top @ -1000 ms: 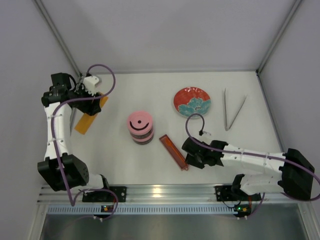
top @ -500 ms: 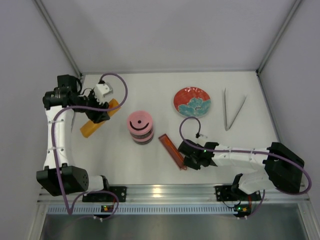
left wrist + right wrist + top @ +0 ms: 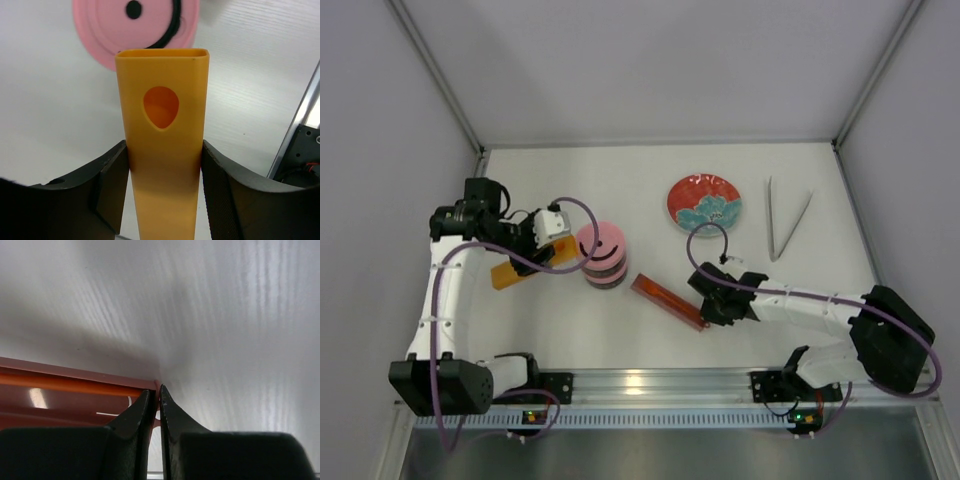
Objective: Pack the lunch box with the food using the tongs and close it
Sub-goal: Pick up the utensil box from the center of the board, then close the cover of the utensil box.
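The lunch box (image 3: 603, 255), stacked steel tins under a pink lid with a black smile, stands left of the table's middle; its lid (image 3: 100, 35) shows at the top of the left wrist view. My left gripper (image 3: 542, 240) is shut on a flat orange bar (image 3: 162, 150), whose hollow end points at the lunch box. The silver tongs (image 3: 782, 222) lie at the far right, away from both grippers. My right gripper (image 3: 160, 392) is shut on the thin end wall of a long dark-red tray (image 3: 668, 300). The food is out of view.
A red-and-blue patterned plate (image 3: 704, 203) sits behind the right arm, left of the tongs. The metal rail (image 3: 640, 385) with the arm bases runs along the near edge. Grey walls close the table in on three sides.
My left arm carried the orange bar right, up to the lunch box. My right gripper closed on the tray's end, and the tray swung to lie more crosswise.
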### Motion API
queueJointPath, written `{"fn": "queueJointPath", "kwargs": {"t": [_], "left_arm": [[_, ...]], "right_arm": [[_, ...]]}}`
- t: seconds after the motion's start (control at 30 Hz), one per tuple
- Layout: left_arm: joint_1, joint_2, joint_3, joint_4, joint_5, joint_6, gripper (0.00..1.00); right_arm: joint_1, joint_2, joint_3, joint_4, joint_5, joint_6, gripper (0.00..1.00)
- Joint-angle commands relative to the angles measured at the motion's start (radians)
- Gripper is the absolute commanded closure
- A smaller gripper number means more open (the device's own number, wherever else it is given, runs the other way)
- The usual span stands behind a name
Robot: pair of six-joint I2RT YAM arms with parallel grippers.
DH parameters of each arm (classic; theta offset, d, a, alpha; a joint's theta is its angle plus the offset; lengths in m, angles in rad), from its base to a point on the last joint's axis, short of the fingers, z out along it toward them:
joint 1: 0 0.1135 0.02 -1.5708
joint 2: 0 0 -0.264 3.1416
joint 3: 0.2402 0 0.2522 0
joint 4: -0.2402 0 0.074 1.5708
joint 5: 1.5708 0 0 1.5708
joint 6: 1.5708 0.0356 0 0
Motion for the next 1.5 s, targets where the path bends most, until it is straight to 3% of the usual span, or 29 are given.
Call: {"fn": "queueJointPath", "kwargs": {"t": [0.0,0.13,0.4,0.53,0.73,0.97,1.13,1.47], "left_arm": [[-0.065,-0.075,-0.072,-0.178,0.015,0.102,0.90],[-0.223,-0.162,-0.210,-0.068,-0.052,0.041,0.90],[-0.398,-0.155,-0.434,0.173,-0.236,-0.055,0.90],[-0.435,-0.136,-0.532,0.282,-0.275,-0.074,0.91],[-0.461,-0.024,-0.561,0.417,-0.266,-0.152,0.94],[-0.521,0.000,-0.666,0.644,-0.321,-0.238,0.98],[-0.524,0.000,-0.672,0.655,-0.273,-0.243,0.94],[-0.593,-0.008,-0.733,0.658,-0.246,-0.221,0.94]], "right_arm": [[-0.052,-0.024,0.062,-0.113,0.053,-0.141,1.00],[-0.072,0.013,0.150,-0.200,0.110,-0.301,1.00],[-0.069,0.036,0.176,-0.196,0.150,-0.471,1.00],[-0.057,-0.005,0.162,-0.194,0.228,-0.504,1.00],[-0.025,-0.079,0.116,-0.064,0.243,-0.597,1.00],[0.050,-0.109,0.067,0.005,0.239,-0.539,1.00],[0.133,-0.032,0.107,0.062,0.285,-0.508,1.00],[0.142,0.064,0.139,0.076,0.306,-0.410,1.00]]}}
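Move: The left hand already holds the orange sleeve; the red utensil box it goes for lies with its middle about 25 cm to the right, 4 cm back and 20 cm below. The lunch box stack stands roughly 11 cm right, 3 cm ahead and 16 cm lower. From the right hand, already pinching the utensil box's near end, the sleeve is about 35 cm left, 7 ahead and 20 above, and the stack some 21 left and 11 ahead. Left hand lowers held sleeve some 20 cm, back and rightward, towards utensil box, which right hand turns counter-clockwise. ##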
